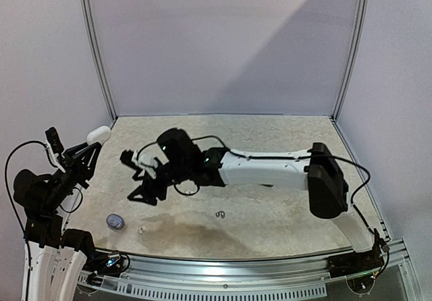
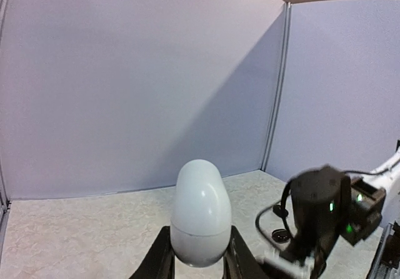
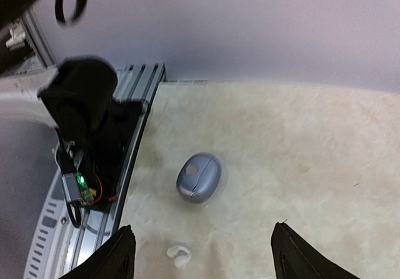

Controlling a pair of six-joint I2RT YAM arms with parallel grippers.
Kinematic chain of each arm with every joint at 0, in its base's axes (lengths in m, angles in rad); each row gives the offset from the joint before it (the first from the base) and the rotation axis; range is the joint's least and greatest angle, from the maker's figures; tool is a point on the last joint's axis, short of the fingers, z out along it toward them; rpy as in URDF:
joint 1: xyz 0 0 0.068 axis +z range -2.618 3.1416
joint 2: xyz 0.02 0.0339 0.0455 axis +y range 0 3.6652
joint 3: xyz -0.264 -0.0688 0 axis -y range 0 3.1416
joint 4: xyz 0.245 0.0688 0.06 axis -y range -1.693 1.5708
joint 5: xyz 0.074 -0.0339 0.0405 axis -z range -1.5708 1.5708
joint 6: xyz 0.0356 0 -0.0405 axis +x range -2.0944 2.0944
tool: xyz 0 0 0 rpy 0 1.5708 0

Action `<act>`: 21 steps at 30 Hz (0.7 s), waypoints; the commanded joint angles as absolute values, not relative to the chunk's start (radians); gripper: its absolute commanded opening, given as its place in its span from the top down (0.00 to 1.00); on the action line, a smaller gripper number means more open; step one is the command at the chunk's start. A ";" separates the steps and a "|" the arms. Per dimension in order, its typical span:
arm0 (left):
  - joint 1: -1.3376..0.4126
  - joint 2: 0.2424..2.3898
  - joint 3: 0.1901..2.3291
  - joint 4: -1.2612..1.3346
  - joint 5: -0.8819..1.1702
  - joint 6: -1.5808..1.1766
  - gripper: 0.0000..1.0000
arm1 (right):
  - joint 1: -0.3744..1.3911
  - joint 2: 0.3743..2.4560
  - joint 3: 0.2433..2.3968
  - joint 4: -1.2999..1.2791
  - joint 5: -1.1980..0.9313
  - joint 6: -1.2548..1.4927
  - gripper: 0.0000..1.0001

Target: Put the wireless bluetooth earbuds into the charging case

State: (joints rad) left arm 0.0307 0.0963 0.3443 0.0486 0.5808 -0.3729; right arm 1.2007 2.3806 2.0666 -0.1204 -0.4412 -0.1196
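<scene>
My left gripper (image 1: 90, 146) is shut on a white egg-shaped charging case (image 1: 98, 134), held in the air at the table's left edge. In the left wrist view the closed case (image 2: 200, 213) stands upright between the two black fingers (image 2: 159, 260). My right gripper (image 1: 138, 169) reaches across to the left half of the table and is open, with nothing between its fingertips (image 3: 119, 254). Below the right gripper (image 3: 203, 260) lie a closed grey-blue case (image 3: 199, 177) and a small white earbud (image 3: 178, 254). The overhead view shows that case (image 1: 115, 221), the white earbud (image 1: 142, 229) and a silvery hooked earbud (image 1: 219, 214).
The right arm (image 1: 270, 169) spans the middle of the table. The metal rail (image 1: 236, 264) runs along the near edge, close to the grey-blue case. Pale walls enclose the back and sides. The left arm's base (image 3: 81, 122) shows dark beside the rail.
</scene>
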 commanded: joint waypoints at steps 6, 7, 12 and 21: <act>0.074 0.073 0.342 0.026 0.561 -0.334 1.00 | 1.277 2.615 2.186 -0.282 -0.322 -0.173 0.23; 0.078 0.071 0.342 0.028 0.563 -0.334 1.00 | 1.279 2.624 2.187 -0.281 -0.320 -0.172 0.24; 0.091 0.058 0.337 0.037 0.568 -0.335 1.00 | 1.291 2.660 2.189 -0.301 -0.308 -0.181 0.40; 0.100 0.046 0.329 0.050 0.570 -0.339 1.00 | 1.298 2.698 2.194 -0.317 -0.269 -0.199 0.63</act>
State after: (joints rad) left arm 0.0864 0.0563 0.3439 0.0360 0.5667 -0.3447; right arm 1.2949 2.6438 2.1799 -0.2783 -0.3023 -0.1902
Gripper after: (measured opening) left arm 0.238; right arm 0.414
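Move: The white earbuds lie on the table about 17 cm below the right hand, some 4 cm back and 2 cm to its left. The purple case sits about 8 cm to the left of them and 2 cm farther out; the silver earbuds are 23 cm to their right and 4 cm farther out. From the left hand, still holding the white case, the white earbuds lie about 31 cm below, 6 cm back and 2 cm right. Right hand drops some 16 cm to the white earbuds, tilting steeper, then half closes its open fingers about them. ##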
